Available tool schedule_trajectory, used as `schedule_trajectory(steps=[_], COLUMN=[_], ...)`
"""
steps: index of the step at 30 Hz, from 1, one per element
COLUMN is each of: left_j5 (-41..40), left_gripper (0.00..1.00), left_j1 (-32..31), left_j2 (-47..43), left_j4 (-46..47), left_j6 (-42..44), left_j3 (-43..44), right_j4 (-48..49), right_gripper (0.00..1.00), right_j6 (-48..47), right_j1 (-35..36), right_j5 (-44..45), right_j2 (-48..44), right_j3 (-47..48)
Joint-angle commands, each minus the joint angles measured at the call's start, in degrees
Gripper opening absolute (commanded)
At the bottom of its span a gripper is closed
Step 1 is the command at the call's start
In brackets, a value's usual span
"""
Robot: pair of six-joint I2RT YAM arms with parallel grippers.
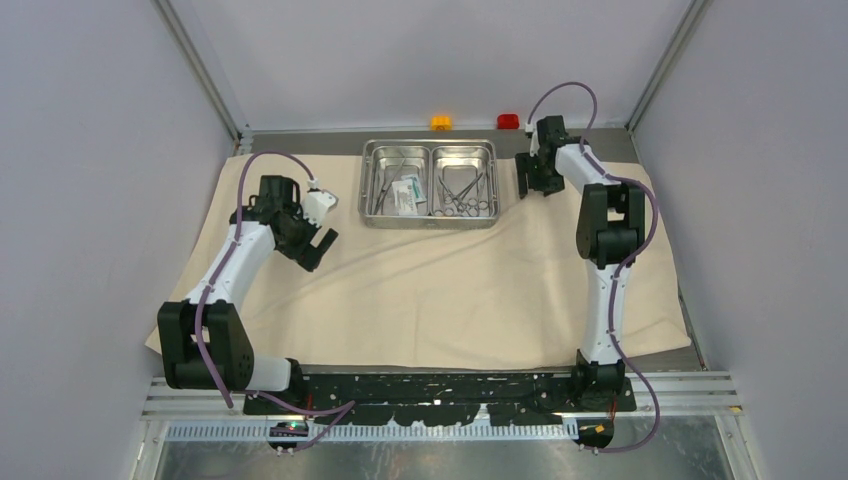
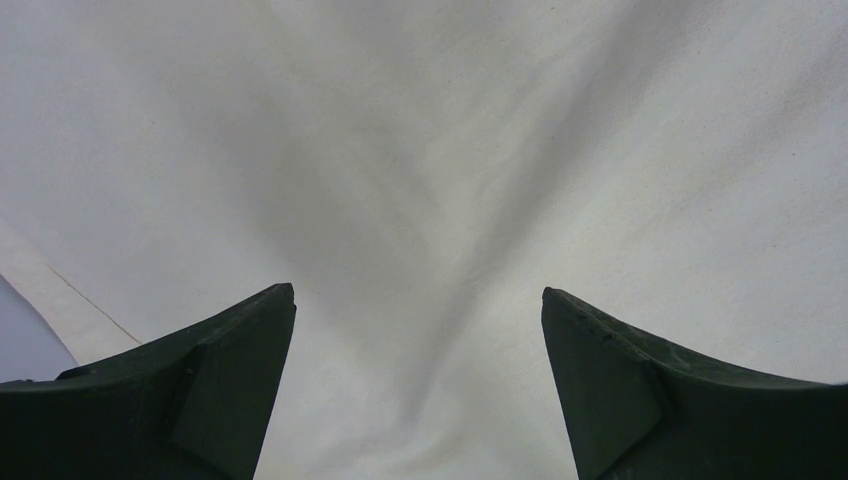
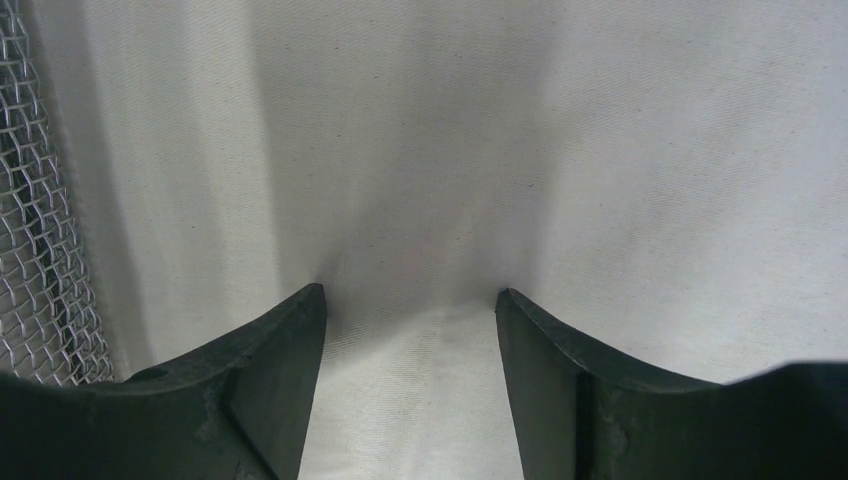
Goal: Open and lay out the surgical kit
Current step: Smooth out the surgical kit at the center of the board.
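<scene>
The big beige cloth [image 1: 430, 290] lies spread flat over the table. At its far middle stands the steel tray [image 1: 430, 145]. Straight handles [image 1: 385, 185] and white/teal packets [image 1: 405, 193] lie in the tray's left compartment, ring-handled clamps [image 1: 465, 195] in its right. My left gripper [image 1: 318, 248] hangs open over the cloth's left part, left of the tray. In the left wrist view it [image 2: 419, 291] has only softly creased cloth [image 2: 420, 150] below. My right gripper [image 1: 536, 188] sits just right of the tray, open [image 3: 410, 290], fingertips [image 3: 312, 300] down on the cloth [image 3: 450, 130].
An orange block [image 1: 441, 122] and a red block [image 1: 508, 121] sit on the ledge behind the tray. Grey walls close in both sides. A strip of wire mesh [image 3: 40, 200] shows at the left edge of the right wrist view. The cloth's near edge ends at the arm bases.
</scene>
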Motion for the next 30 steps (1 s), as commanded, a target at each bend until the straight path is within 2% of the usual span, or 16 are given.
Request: schedule_trajectory(steps=[1,8,14,21,30], left_j5=[0.3,0.0,-0.5,-0.2,-0.5], left_gripper=[0.96,0.96,0.96,0.96,0.96], left_j1=[-0.3,-0.2,-0.2,-0.2,-0.3], left_j2=[-0.7,-0.7,-1.0,-0.8,-1.2], left_j4=[0.9,0.8,0.6,0.6,0.7], left_j6=[0.3,0.4,0.8,0.4,0.5], left_j3=[2.4,2.6,2.5,3.0,3.0], right_j4=[-1.1,-3.1,-3.1,-3.5,-3.2], right_gripper=[0.62,0.26,0.02,0.01,0.00], right_j6=[-0.1,-0.1,-0.1,-2.6,-8.6], right_j1=[0.2,0.1,-0.1,-0.2,-0.5], right_j5=[2.3,1.1,1.3,3.8,11.3], right_j2=[1.9,3.7,4.0,5.1,8.3], right_j3=[-0.4,0.3,0.9,4.3,9.2])
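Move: The right fingers stand open just over the surgical kit's cloth, and the patch to be gathered is straight below them, about 1 cm down. The instrument tray's middle lies some 22 cm to this hand's left and about 1 cm ahead, its near rim only about 7 cm off. The red block is some 19 cm ahead and 3 cm left. From the idle left hand that patch is roughly 21 cm ahead, 42 cm to the right and 9 cm below. Staying low over the cloth, the right hand edges barely 1 cm left towards the tray while its fingers shut fully from wide open, pinching the cloth between the tips. With the fingers shut, the hand then starts to creep forward by about half a centimetre, turning some 5 degrees counter-clockwise. ##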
